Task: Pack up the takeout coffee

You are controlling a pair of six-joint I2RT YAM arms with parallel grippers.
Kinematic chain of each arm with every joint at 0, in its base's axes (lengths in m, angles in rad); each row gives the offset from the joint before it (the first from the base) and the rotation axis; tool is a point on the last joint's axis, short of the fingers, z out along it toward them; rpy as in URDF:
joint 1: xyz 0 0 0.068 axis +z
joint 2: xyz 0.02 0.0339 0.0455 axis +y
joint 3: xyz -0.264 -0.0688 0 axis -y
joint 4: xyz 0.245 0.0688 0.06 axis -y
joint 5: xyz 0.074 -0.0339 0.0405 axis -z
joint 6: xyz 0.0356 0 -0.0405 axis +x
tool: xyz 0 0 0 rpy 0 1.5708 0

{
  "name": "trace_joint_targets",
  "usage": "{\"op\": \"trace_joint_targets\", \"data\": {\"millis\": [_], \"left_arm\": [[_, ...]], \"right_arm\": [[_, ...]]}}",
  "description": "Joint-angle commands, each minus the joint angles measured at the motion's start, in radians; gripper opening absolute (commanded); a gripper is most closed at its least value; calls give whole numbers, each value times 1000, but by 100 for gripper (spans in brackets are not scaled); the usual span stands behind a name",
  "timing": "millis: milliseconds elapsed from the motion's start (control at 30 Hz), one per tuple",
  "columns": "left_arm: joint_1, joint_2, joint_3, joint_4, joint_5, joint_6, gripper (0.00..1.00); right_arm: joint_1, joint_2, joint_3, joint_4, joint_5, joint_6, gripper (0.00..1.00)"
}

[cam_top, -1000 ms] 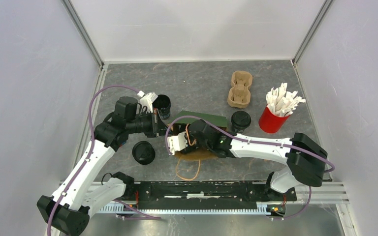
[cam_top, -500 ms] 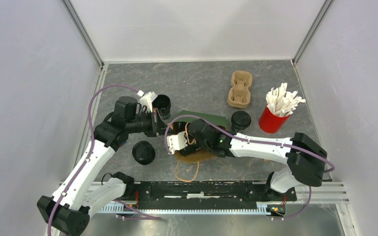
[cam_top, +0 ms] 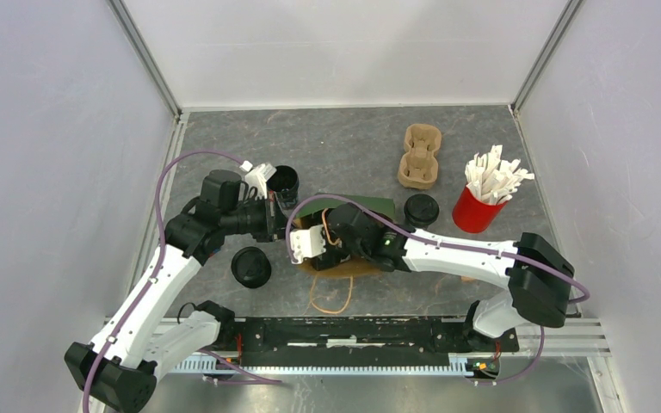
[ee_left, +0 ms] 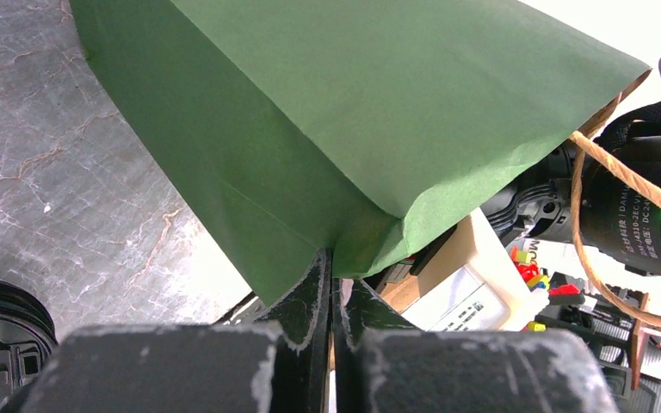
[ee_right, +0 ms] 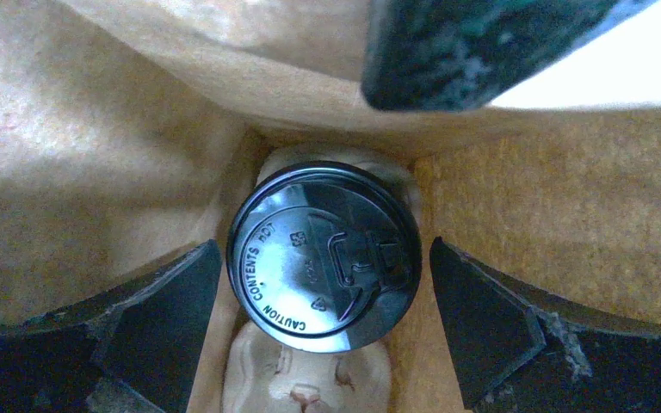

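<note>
The green paper bag (cam_top: 363, 207) stands mid-table, and its wall fills the left wrist view (ee_left: 327, 112). My left gripper (ee_left: 336, 268) is shut on the bag's rim at its left corner (cam_top: 287, 225). My right gripper (ee_right: 324, 284) is open, reaching down inside the bag; in the top view its fingers are hidden by the wrist. Between its fingers (ee_right: 163, 310) a lidded black coffee cup (ee_right: 323, 255) sits in a pale pulp carrier (ee_right: 310, 383), with a gap on each side. Outside the bag are a lidded cup (cam_top: 421, 210), another (cam_top: 250, 267) and an open-looking black cup (cam_top: 283, 182).
A second tan pulp carrier (cam_top: 420, 157) lies at the back right. The red cup of white packets (cam_top: 478, 211) stands right of the bag. The bag's tan handle loop (cam_top: 329, 297) lies on the table in front. A black lid shows at the left wrist view's lower left (ee_left: 0, 340).
My right wrist has shifted slightly left and away over the bag's mouth. The left gripper keeps its hold on the rim and has barely moved.
</note>
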Motion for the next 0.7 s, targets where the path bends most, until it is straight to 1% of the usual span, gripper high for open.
{"op": "trace_joint_targets", "data": {"millis": [0, 167, 333, 400, 467, 533, 667], "left_arm": [[-5, -13, 17, -28, 24, -24, 2], [-5, -16, 15, -32, 19, -21, 2], [-5, -16, 20, -30, 19, -24, 2], [-4, -16, 20, -31, 21, -25, 2], [-6, -16, 20, -32, 20, -26, 2], [-4, -17, 20, -33, 22, -26, 2], [-5, -18, 20, -32, 22, -25, 2]], "right_arm": [[-5, -52, 41, -18, -22, 22, 97], [-5, -75, 39, -40, -43, 25, 91], [-5, -90, 27, -45, -67, 37, 81], [-5, -94, 20, -38, -76, 40, 75], [-5, -96, 15, -31, -81, 45, 67], [-6, -94, 9, -22, -92, 47, 56], [-5, -93, -8, 16, -108, 51, 40]]}}
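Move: Inside the upright bag, the coffee cup just released stands below the right hand, about 3 cm ahead, 2 cm left and 7 cm down. The bag's pinched rim corner is some 9 cm left of that hand, level ahead, and 8 cm up. Another lidded cup stands outside, about 22 cm right and 3 cm ahead. From the left hand, the coffee cup lies 8 cm right, 3 cm ahead and 16 cm lower. Right hand draws back and up about 2 cm from the cup, half-closing; left keeps pinching the bag. ##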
